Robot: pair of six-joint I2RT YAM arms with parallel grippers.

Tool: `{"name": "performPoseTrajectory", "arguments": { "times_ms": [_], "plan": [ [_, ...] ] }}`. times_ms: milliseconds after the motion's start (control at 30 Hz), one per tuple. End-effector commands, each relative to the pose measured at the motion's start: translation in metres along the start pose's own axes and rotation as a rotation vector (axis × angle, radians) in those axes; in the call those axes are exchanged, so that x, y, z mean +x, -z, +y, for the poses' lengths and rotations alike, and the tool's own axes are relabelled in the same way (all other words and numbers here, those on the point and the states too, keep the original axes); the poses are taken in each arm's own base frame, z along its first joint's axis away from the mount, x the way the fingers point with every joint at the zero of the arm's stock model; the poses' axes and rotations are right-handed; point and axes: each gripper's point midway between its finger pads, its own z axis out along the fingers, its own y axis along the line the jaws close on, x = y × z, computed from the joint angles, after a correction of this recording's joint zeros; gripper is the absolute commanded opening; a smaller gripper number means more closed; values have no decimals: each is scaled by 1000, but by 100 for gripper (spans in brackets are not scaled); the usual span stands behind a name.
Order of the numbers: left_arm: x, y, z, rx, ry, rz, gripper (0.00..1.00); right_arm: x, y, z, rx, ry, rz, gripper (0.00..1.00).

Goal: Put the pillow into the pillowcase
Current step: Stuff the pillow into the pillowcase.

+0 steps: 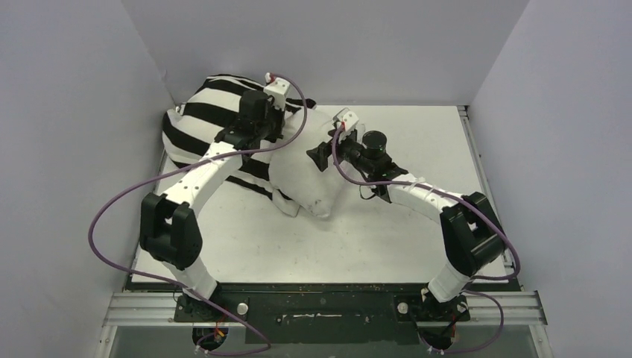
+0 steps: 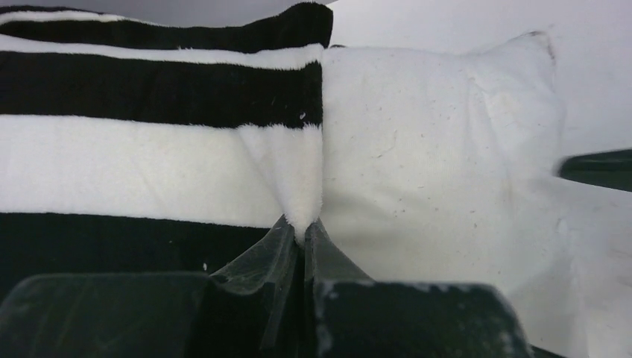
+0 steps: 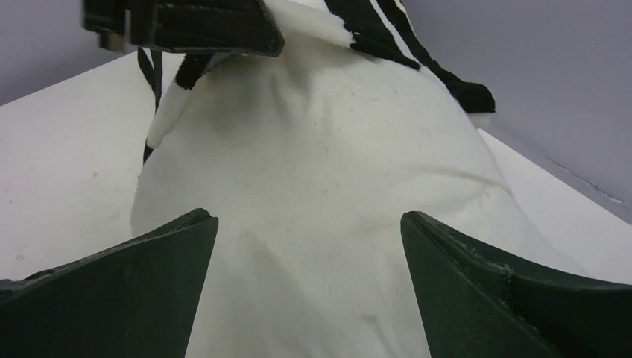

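The black-and-white striped pillowcase point(image 1: 209, 104) lies at the back left of the table with the off-white pillow point(image 1: 309, 175) partly inside it, the pillow's plain end sticking out toward the middle. My left gripper point(image 1: 277, 134) is shut on a pinched fold of the pillowcase's open edge point(image 2: 302, 186), right beside the pillow point(image 2: 432, 149). My right gripper point(image 1: 319, 154) is open, its fingers spread either side of the pillow's bulging end point(image 3: 313, 149) with nothing clamped between them. The pillowcase point(image 3: 373, 22) shows behind that end.
The white table point(image 1: 298, 246) is boxed in by grey walls at the back and both sides point(image 1: 522, 74). Purple cables point(image 1: 112, 216) loop from both arms. The left arm's wrist point(image 3: 186, 26) hangs close above the pillow in the right wrist view.
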Motion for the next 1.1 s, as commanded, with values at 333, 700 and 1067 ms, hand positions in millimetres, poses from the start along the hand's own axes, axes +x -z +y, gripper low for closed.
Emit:
{"name": "performPoseTrajectory", "arguments": {
  "times_ms": [333,700,1067],
  "plan": [
    [-101,114,-120,577,285,-310,0,-6,-62,47,-186,-273,-311,30],
    [-117,172,-275,880,402,-339,0,-22,-74,-19,363,-757,-641,0],
    [-106,156,-257,719,413,-328,0,0,-11,-71,612,-779,-672,0]
  ]
}}
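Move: The left hand still pinches the pillowcase rim; the pillow's middle lies about 12 cm back from it, 8 cm right and 12 cm lower, and the bulk of the case about 16 cm to its left, some 10 cm lower. From the open right hand, the gripped rim it goes for is roughly 7 cm ahead, 10 cm left and a few centimetres down; the pillow's middle is about 5 cm back, 2 cm left and 12 cm lower. The right fingers close on the pillowcase rim beside the left grip, after going left, forward and some 4 cm down; shut, they carry on forward, then swing back to the right, rolling and turning clockwise. The left hand keeps its pinch throughout and drags the rim about 16 cm right and 12 cm back over the pillow, rising slightly and rolling some 30 degrees, left side down. ##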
